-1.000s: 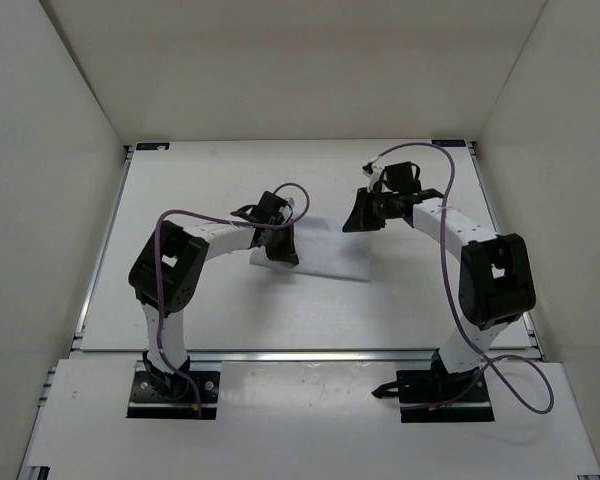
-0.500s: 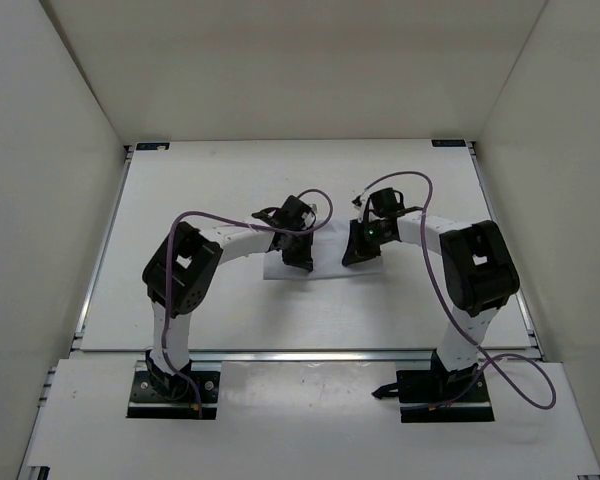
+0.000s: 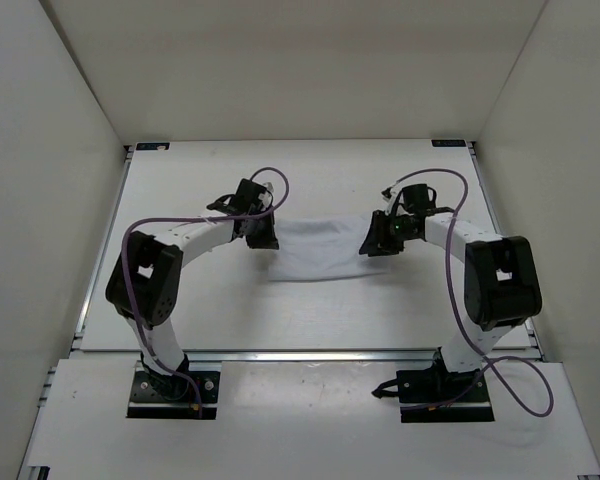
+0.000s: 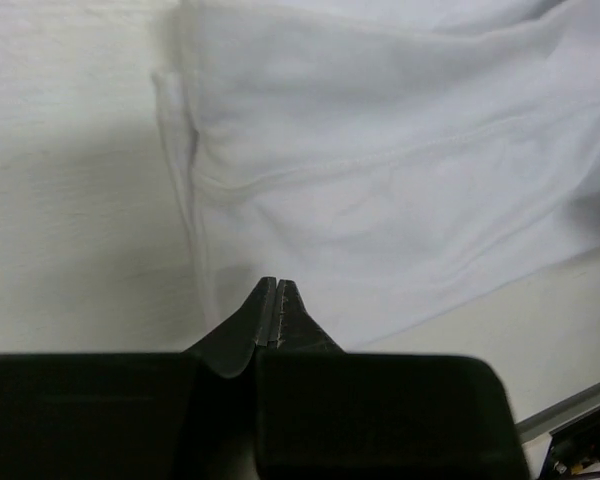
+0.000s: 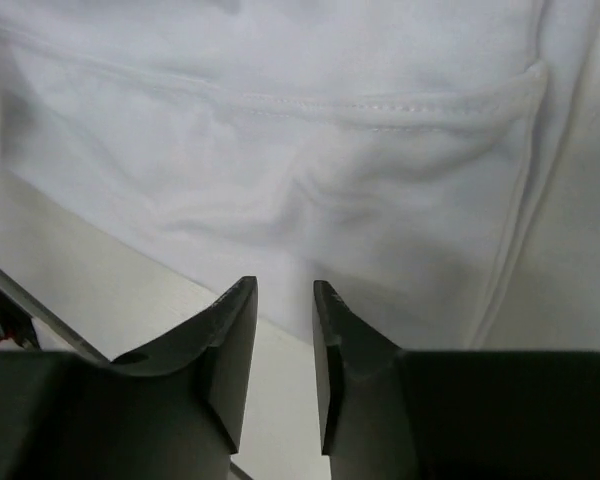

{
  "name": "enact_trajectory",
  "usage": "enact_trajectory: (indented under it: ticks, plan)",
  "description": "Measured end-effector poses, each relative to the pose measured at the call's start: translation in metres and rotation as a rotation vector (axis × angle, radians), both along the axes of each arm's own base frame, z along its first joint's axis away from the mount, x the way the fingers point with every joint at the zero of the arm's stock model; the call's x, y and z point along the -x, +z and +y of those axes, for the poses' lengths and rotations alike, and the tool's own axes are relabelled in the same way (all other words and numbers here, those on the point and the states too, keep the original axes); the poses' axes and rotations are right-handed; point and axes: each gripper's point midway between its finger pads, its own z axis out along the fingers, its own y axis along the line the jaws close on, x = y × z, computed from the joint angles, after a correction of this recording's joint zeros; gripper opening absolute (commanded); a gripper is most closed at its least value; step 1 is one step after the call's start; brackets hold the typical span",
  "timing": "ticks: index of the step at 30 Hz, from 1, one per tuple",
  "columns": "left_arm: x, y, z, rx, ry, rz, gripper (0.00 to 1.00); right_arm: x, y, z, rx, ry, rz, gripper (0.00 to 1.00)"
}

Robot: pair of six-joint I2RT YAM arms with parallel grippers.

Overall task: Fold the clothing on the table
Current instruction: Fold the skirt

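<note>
The white clothing [image 3: 325,250] lies spread flat in a wide band on the table [image 3: 200,310], stretched between my two grippers. My left gripper [image 3: 263,238] sits at its left end. In the left wrist view its jaws [image 4: 276,283] are pressed together above the fabric [image 4: 380,180] right beside the hem, holding nothing. My right gripper [image 3: 377,243] is at the right end. Its jaws [image 5: 285,290] stand a little apart with nothing between them, just above the cloth's [image 5: 280,150] lower edge, with a stitched seam and the side hem ahead.
White walls enclose the table on three sides. A metal rail [image 3: 310,353] runs along the near edge, in front of the arm bases [image 3: 170,385]. Purple cables [image 3: 435,200] loop over both arms. Bare tabletop surrounds the garment.
Both grippers have moved apart from the middle, and the clothing lies about as wide as before between them. The right jaws have parted and let go of the fabric; the left stays shut.
</note>
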Motion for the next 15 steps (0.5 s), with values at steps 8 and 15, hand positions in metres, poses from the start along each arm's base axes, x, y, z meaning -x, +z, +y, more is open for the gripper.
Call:
enact_trajectory:
  ticks: [8,15]
  plan:
    - [-0.008,0.004,0.017,-0.036,0.023,-0.038,0.19,-0.017,0.013,-0.048,0.050,-0.098,-0.046,0.59]
    - [0.008,-0.012,0.018,-0.066,0.003,-0.008,0.17,-0.013,0.004,-0.075,0.083,-0.156,-0.012,0.60]
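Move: The folded skirt lies flat between the hands, about 3 cm below both. Its near right corner is some 5 cm back and 5 cm to the right of the right hand, and the skirt's middle about 11 cm to that hand's left and level with it. From the left hand, the near left corner is roughly 7 cm back and 1 cm left, the far left corner 7 cm ahead and 1 cm right. The right hand sweeps about 7.5 cm to the right, from above the skirt out past its right side edge, lifting a little and sinking again while it turns some 10 degrees clockwise and its part-open fingers spread much wider, clear of the cloth at the end. The left hand stays by the left side edge, first hopping forward, left and up by a centimetre or so, then easing back and down to end about 2 cm farther left and slightly lower, its shut fingers opening partway. ##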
